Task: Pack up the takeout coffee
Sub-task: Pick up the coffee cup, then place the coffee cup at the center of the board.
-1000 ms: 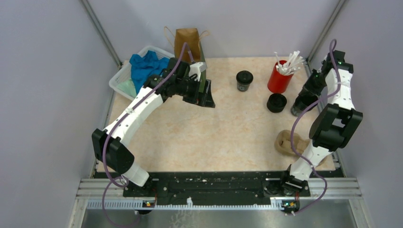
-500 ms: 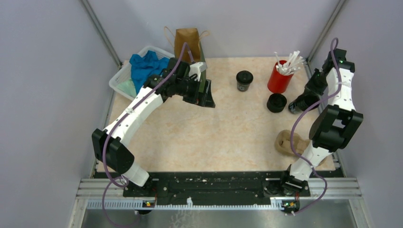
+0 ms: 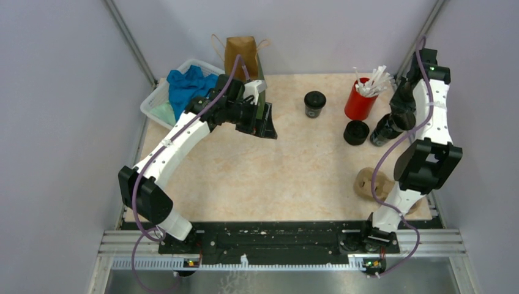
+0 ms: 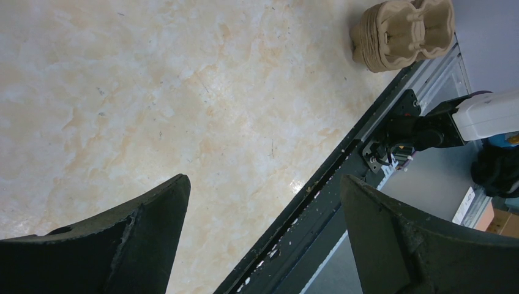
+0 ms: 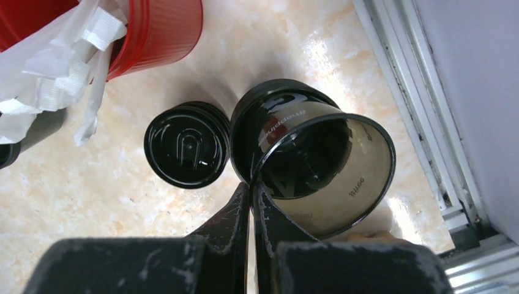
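Observation:
My right gripper [image 5: 251,187] is shut on the rim of an open black takeout coffee cup [image 5: 361,177], one finger inside and one outside. The cup has no lid and tilts, mouth toward the wrist camera. From above, this cup [image 3: 378,133] [image 3: 387,125] hangs below the right gripper near the table's right edge. Just left of it stands a short stack of black lids. A lidded black cup [image 3: 314,104] stands at the back middle. My left gripper [image 4: 264,180] [image 3: 263,119] hovers open and holds nothing, beside the brown paper bag [image 3: 240,55].
A red cup of white sticks [image 3: 360,101] [image 5: 153,30] stands behind the stack of lids. A tan pulp carrier [image 3: 373,184] [image 4: 404,30] lies at the front right. A white basket with blue cloth [image 3: 183,89] sits at the back left. The metal frame rail [image 5: 422,122] runs close to the held cup.
The right wrist has swung toward the back wall and turned, lifting the held cup up out of the cup beneath it. The left arm has not moved.

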Controlling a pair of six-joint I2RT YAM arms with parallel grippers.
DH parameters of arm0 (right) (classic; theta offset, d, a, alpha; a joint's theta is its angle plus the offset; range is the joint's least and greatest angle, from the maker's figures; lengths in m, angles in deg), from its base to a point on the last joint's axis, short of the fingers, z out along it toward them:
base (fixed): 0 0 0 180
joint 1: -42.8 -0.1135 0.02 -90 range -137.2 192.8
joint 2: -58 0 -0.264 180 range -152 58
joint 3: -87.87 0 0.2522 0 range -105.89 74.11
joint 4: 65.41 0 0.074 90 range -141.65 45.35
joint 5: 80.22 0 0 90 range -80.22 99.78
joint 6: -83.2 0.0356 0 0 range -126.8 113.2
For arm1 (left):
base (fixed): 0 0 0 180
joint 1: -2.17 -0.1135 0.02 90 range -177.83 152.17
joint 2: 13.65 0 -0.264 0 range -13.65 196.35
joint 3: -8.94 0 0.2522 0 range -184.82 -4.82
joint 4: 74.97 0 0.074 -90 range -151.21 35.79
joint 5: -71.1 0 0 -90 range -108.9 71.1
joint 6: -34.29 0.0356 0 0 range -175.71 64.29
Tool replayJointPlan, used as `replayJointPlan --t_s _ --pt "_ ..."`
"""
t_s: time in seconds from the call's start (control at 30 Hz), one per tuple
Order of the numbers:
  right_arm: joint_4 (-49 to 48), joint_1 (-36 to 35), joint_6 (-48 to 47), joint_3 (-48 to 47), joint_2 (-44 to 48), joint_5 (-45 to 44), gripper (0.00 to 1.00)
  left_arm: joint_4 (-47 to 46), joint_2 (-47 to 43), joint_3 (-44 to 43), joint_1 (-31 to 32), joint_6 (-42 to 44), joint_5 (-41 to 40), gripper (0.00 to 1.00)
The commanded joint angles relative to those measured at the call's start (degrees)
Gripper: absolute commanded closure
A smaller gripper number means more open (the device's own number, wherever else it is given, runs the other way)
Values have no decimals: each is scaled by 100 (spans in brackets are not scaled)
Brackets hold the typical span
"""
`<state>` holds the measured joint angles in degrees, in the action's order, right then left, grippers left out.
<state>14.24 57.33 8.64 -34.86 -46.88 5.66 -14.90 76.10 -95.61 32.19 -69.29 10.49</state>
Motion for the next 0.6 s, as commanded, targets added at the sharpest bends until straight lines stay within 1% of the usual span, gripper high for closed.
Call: replayJointPlan --t_s 0.0,0.27,0.33,0.47,0.57 --pt "278 -143 -63 -406 106 -503 100 -247 -97 -25 -23 -4 129 2" --pt "814 -585 -79 -1071 249 -1213 100 -262 -64 -129 -27 -86 129 2" --pt "823 -645 -90 -1227 394 -1290 100 -271 -40 -169 -24 -145 135 2" --pt "765 -807 -143 -1168 678 -1306 100 -265 -1 -311 -32 -232 102 2" --pt "758 -1170 -221 -1033 924 -1674 100 -217 15 -446 -38 -315 32 2"
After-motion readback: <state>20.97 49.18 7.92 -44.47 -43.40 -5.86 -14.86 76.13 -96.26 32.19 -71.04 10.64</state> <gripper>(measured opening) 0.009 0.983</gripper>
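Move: The coffee cup already pinched at its rim in the right hand still sits partly in its stack; the cup stack's middle lies about 14 cm below that hand, 1 cm to its right and level with it fore and aft. From that hand, the black lids are some 8 cm left and 1 cm ahead, and the straw cup 9 cm left and 9 cm ahead. From the left hand, the cup stack is roughly 41 cm right and 9 cm ahead. The top coffee cup is drawn up out of its stack by the right hand, which keeps its shut-finger pinch on the left part of the rim. It rises about 7 cm, slow at first and then faster, drifting some 2.5 cm left, while the wrist rolls roughly 10 degrees so the hand's left side dips. ##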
